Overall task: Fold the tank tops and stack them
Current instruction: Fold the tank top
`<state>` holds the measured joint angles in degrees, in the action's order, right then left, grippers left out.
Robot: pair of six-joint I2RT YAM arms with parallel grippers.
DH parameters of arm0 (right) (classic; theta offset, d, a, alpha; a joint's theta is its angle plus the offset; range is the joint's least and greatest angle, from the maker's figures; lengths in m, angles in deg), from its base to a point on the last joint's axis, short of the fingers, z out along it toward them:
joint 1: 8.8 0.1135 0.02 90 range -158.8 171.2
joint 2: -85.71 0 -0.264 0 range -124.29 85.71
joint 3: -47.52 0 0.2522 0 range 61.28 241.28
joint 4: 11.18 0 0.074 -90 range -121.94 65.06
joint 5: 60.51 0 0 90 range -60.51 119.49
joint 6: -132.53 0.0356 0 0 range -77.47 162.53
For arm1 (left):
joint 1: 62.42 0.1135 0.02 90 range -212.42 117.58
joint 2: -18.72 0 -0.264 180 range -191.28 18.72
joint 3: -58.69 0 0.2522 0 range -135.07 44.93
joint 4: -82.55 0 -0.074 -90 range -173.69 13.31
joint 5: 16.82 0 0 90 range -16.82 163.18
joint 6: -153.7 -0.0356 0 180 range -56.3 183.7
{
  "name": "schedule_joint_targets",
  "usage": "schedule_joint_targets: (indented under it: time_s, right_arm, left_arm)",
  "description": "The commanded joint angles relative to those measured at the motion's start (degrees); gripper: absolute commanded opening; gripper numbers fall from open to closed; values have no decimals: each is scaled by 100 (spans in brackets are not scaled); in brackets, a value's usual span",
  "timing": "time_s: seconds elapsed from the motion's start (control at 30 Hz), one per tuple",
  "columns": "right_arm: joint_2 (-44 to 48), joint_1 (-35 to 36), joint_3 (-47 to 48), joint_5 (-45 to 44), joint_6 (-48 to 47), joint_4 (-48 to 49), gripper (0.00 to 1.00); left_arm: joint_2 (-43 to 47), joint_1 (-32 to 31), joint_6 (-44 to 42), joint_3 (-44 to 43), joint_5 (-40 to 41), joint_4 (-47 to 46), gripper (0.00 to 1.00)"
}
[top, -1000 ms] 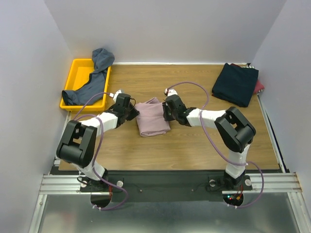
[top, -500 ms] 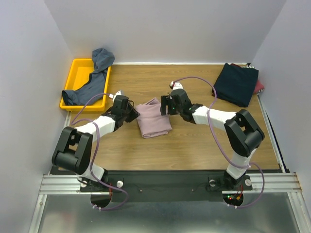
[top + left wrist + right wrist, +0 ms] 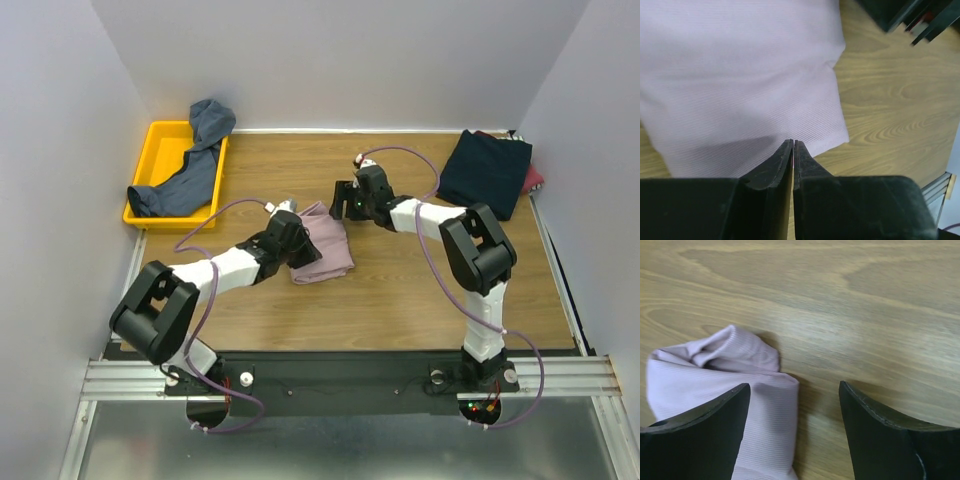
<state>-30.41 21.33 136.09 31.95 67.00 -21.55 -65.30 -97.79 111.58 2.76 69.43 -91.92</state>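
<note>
A dusty pink tank top (image 3: 328, 245) lies folded in the middle of the table, also seen in the left wrist view (image 3: 740, 75) and the right wrist view (image 3: 715, 375). My left gripper (image 3: 302, 252) rests over its left side, jaws shut (image 3: 793, 143) with no cloth pinched between them. Just beyond its far right corner, my right gripper (image 3: 345, 205) stands open (image 3: 792, 400), one finger over the cloth and the other over bare wood. A slate blue-grey tank top (image 3: 190, 160) hangs out of the yellow tray. A dark navy tank top (image 3: 485, 172) lies folded at the far right on a red one (image 3: 536, 178).
The yellow tray (image 3: 160, 130) stands at the far left against the wall. White walls close in the table on the left, back and right. Bare wood (image 3: 400, 290) stretches between the pink top and the near edge.
My right gripper has opened, let go of the pink top's right edge and drawn back toward the far side. My left gripper has slid right onto the pink top.
</note>
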Motion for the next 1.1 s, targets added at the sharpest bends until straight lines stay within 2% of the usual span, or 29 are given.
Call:
schedule_joint_targets:
  time_s: [0.0,0.27,0.33,0.37,0.5,0.6,0.83,1.07]
  right_arm:
    - [-183,46,315,378,155,143,74]
    - [-350,46,316,817,357,398,61]
    - [-324,46,272,835,374,433,52]
    - [-307,54,245,826,374,486,42]
    - [-52,54,96,923,331,731,22]
    - [298,54,-106,1063,278,1152,15]
    - [801,63,-555,1283,15,2059,13]
    - [90,63,-98,932,-47,1893,13]
  left_arm:
    - [-254,-84,178,104,49,-293,16]
    - [-553,-84,310,350,155,-469,13]
    - [-615,-84,310,376,138,-504,13]
    - [-658,-84,319,376,146,-513,13]
    - [-738,-84,327,447,76,-566,13]
    - [-790,-84,345,526,15,-636,13]
    - [-799,-84,345,596,-12,-689,13]
    - [-905,-84,319,587,-152,-768,13]
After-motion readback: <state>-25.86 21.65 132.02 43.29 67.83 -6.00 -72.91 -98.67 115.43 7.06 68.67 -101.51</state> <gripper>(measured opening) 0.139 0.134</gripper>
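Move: The tank top's far right corner lies about 3 cm to the right hand's left, level with it in reach and roughly 2 cm below its open fingers. The tank top's middle is some 4 cm ahead of the left hand and 5 cm below. From the right hand, the dark folded stack is about 37 cm to the right and 9 cm farther out. Left sinks some 5 cm onto the tank top; right shifts left, pinches its far edge, rises 7 cm. ##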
